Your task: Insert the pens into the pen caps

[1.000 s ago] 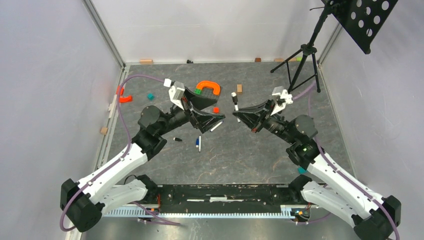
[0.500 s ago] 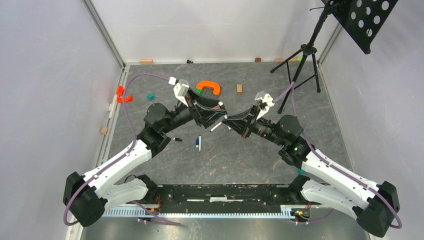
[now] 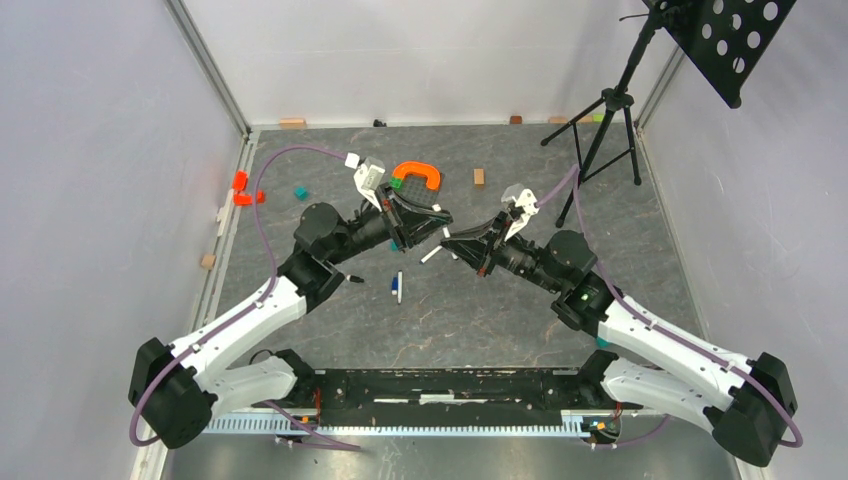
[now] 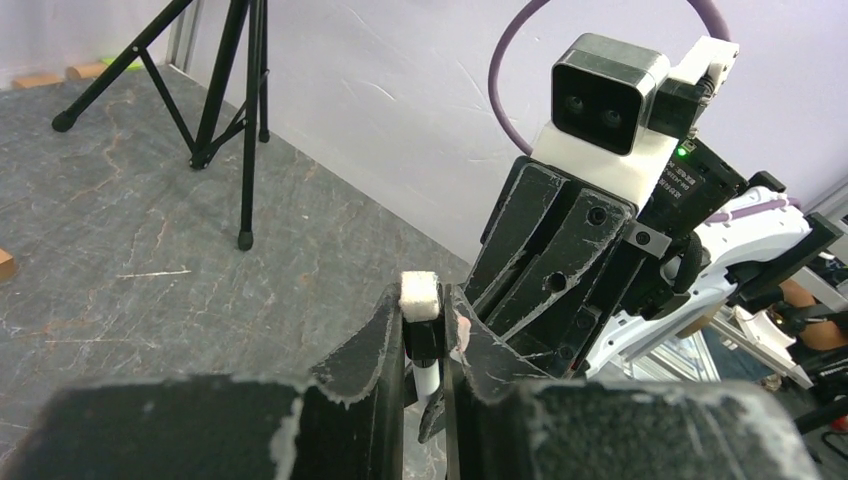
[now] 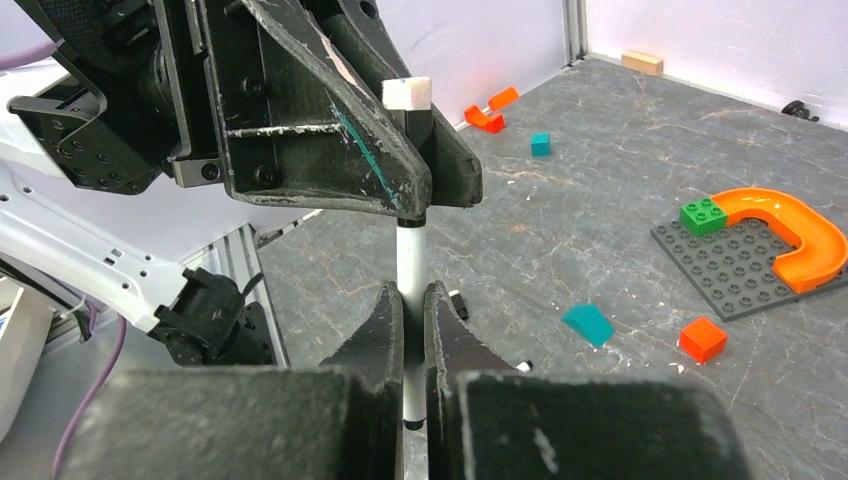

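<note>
My right gripper (image 5: pixel 411 295) is shut on a white pen (image 5: pixel 409 262) and holds it upright above the floor. The pen's top end sits in a black pen cap (image 4: pixel 425 340) with a white end piece (image 4: pixel 420 295). My left gripper (image 4: pixel 427 310) is shut on that cap, both jaws pressed against it. In the top view the left gripper (image 3: pixel 439 223) and right gripper (image 3: pixel 449 243) meet tip to tip at mid-table. A second white pen (image 3: pixel 433 254), a blue-capped pen (image 3: pixel 398 287) and a loose black cap (image 3: pixel 354 278) lie on the floor below.
A grey baseplate (image 5: pixel 740 270) carries an orange arch (image 5: pixel 790 225) and a green brick (image 5: pixel 705 213). A teal wedge (image 5: pixel 588 323) and a red brick (image 5: pixel 703 339) lie near it. A black tripod (image 3: pixel 600 130) stands at the back right, with wooden blocks along the walls.
The right arm swung left with its pen to meet the left gripper. The left gripper's jaws went from wide open to shut on the cap.
</note>
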Motion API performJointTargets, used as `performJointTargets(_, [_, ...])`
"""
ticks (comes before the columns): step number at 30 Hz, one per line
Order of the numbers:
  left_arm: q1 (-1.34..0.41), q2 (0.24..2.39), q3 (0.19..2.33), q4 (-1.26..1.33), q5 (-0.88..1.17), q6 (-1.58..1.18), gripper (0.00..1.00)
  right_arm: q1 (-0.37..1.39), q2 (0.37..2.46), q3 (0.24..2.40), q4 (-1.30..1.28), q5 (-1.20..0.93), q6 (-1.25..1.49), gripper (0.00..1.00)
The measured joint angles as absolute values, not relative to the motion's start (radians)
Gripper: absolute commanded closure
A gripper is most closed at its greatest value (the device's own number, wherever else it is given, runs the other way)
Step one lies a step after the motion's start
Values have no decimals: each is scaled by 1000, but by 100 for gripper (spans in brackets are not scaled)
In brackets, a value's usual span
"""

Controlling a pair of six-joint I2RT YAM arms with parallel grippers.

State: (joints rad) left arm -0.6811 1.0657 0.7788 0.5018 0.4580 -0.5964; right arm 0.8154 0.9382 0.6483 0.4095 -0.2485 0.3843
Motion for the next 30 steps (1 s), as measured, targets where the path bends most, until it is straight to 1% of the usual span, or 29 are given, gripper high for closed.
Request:
performJointTargets(1, [-681,1066,780,504,459,-601,97,817,938,648,413,-242,384,100])
performJointTargets(8, [-675,1077,781,580,511,-630,98,818,933,648,463,-229,387,100])
performJointTargets(16, [-665,1098,786,747,650,-661,98,821,900,653,504,-294,421,100])
performJointTargets(20, [-665,1100,786,852,718,-693,91,821,896,659,556,-364,459,100])
performJointTargets(21, [-665,1100,786,877,735,-702,83,821,896,660,570,-384,469,100])
performJointTargets(22, [-665,1102,786,899,747,-712,67,821,895,660,581,-399,477,100])
performJointTargets(23, [-665,1103,786,917,761,-719,47,821,896,661,589,-414,486,100])
performJointTargets(24, [-665,1103,786,928,767,-722,20,821,896,663,591,-422,491,100])
performJointTargets(25, [-665,1104,786,933,774,-724,5,822,896,666,596,-427,501,100])
performJointTargets(26, [-668,1104,783,928,789,-723,1,823,895,672,607,-429,504,100])
performJointTargets(30, [-673,1069,772,791,751,-678,0,822,867,700,600,-424,489,100])
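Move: The left hand already grips the black pen cap between its pads. The white pen under it, already in the cap, is held by the right hand about 5 cm below and 2 cm back of the left; from the right hand the cap is some 5 cm up and 2 cm ahead. On the table about 33 cm below the left hand, a loose pen lies roughly 17 cm ahead and 1 cm left, a teal block 20 cm ahead and 8 cm left. With the left fingers still clamped on the cap and the right keeping its grip on the pen, both hands travel together up and back towards the bases, about 6 cm up (left 6 cm back, right somewhat less), their fingertips tipping upward and swinging back, the left wrist turning some 25 degrees in all. Then the left fingers spring wide open, letting go of the cap, and that hand sinks about 2 cm while the right keeps lifting the capped pen another 3 cm, drawing it up clear of the open fingers. ##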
